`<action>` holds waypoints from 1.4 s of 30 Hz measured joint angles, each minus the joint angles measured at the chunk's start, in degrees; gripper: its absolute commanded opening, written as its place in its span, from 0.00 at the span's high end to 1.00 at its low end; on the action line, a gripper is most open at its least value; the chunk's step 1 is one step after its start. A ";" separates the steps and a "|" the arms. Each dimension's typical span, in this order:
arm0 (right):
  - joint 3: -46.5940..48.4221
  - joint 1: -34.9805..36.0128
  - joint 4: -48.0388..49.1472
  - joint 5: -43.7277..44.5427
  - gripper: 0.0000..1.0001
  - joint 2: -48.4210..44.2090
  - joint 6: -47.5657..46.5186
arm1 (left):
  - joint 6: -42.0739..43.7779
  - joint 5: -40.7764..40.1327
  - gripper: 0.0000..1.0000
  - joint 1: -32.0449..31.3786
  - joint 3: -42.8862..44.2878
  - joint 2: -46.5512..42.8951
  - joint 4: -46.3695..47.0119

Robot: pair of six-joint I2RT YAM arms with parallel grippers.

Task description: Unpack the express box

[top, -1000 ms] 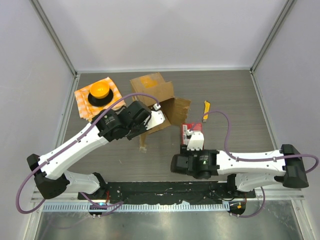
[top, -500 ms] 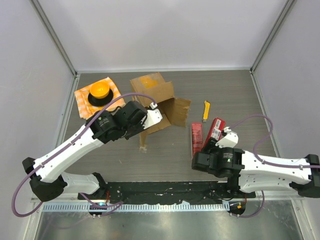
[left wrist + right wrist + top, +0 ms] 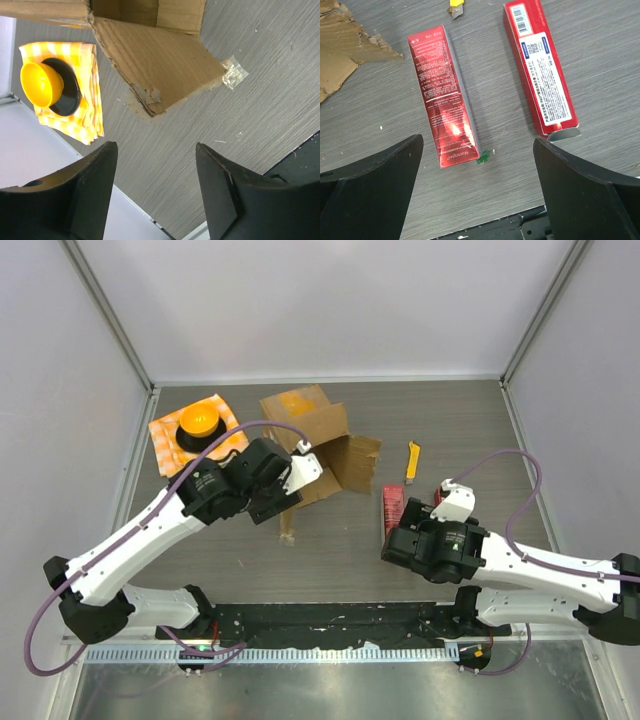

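The express box (image 3: 310, 430) is brown cardboard and lies open at the table's middle back, one torn flap (image 3: 160, 65) standing upright on the table. Two red cartons lie side by side to its right: one (image 3: 442, 95) on the left, the other (image 3: 540, 70) with a white label. In the top view the first carton (image 3: 393, 510) is plain to see, while my right arm mostly covers the second. My right gripper (image 3: 478, 140) hangs open just short of the cartons, holding nothing. My left gripper (image 3: 156, 145) is open and empty over bare table near the flap.
An orange checkered cloth (image 3: 170, 445) with an orange bowl (image 3: 198, 421) on a black dish sits at the back left. A yellow utility knife (image 3: 411, 462) lies beyond the cartons. A scrap of clear plastic (image 3: 234, 75) lies by the flap and a green fleck (image 3: 482, 157) by the first carton.
My right arm swung right, set the second red carton beside the first, let go and opened wide. My left gripper opened wider and barely moved.
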 measured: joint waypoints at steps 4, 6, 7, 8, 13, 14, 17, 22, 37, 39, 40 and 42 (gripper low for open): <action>1.97 -0.11 0.66 0.83 0.01 1.57 -5.07 | -1.03 2.21 0.00 1.27 1.64 0.00 -0.15; 2.51 -0.13 3.39 1.18 0.01 3.06 -8.92 | -1.97 3.63 0.00 2.01 2.05 0.00 -0.28; 2.73 -0.13 5.22 1.18 0.01 4.04 -11.34 | -2.14 4.24 0.00 2.40 2.14 0.00 -0.31; 2.99 -0.15 7.32 1.22 0.01 5.09 -13.90 | -2.21 4.79 0.00 2.78 2.21 0.00 -0.33; 4.98 -1.18 18.67 1.18 0.00 11.08 -26.12 | -2.51 6.82 0.00 4.61 2.40 -0.39 -0.31; 5.62 -1.66 21.27 1.11 0.00 12.39 -29.09 | -2.62 7.17 0.00 4.98 2.40 -0.57 -0.31; 6.34 -3.85 28.37 0.22 0.00 14.43 -36.09 | -3.52 8.22 0.00 5.97 2.16 -1.27 0.15; 6.34 -10.01 40.17 -3.08 0.00 13.73 -46.82 | -5.42 10.45 0.00 7.15 -1.18 -2.40 2.32; 3.39 -10.99 49.33 -14.16 0.00 14.78 -53.99 | -8.50 23.39 0.00 20.24 -9.20 -4.42 6.58; 3.43 -10.99 48.83 -14.49 0.00 14.78 -53.35 | -8.52 26.64 0.00 25.66 -10.19 -4.44 6.58; 3.43 -10.99 48.37 -14.64 0.00 14.78 -53.18 | -8.39 28.35 0.00 28.41 -10.78 -4.44 6.67; 3.43 -10.99 47.54 -15.54 0.00 14.78 -53.31 | -8.02 31.78 0.00 34.64 -12.72 -4.61 6.71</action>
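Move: From the right hand, the cardboard box's right flap stands about 15 cm ahead and 15 cm left, roughly 8 cm lower. Two red boxes lie 8 cm ahead and some 14 cm below, the near one 5 cm left, the other 7 cm right; the knife is 20 cm ahead, 1 cm left. From the left hand, the left flap is about 6 cm ahead, 2 cm right and 18 cm below, the bowl 23 cm ahead, 18 cm left. Swing the empty, wide-open right gripper left and forward, about 15 cm in all, over the near red box towards the right flap, turning some 30 degrees counter-clockwise, rising a little and then sinking back. Finish opening the left gripper, hold it nearly in place, then take it left and down about 5 cm each, beside the left flap, rolling its left side down, tipping and turning it counter-clockwise. ##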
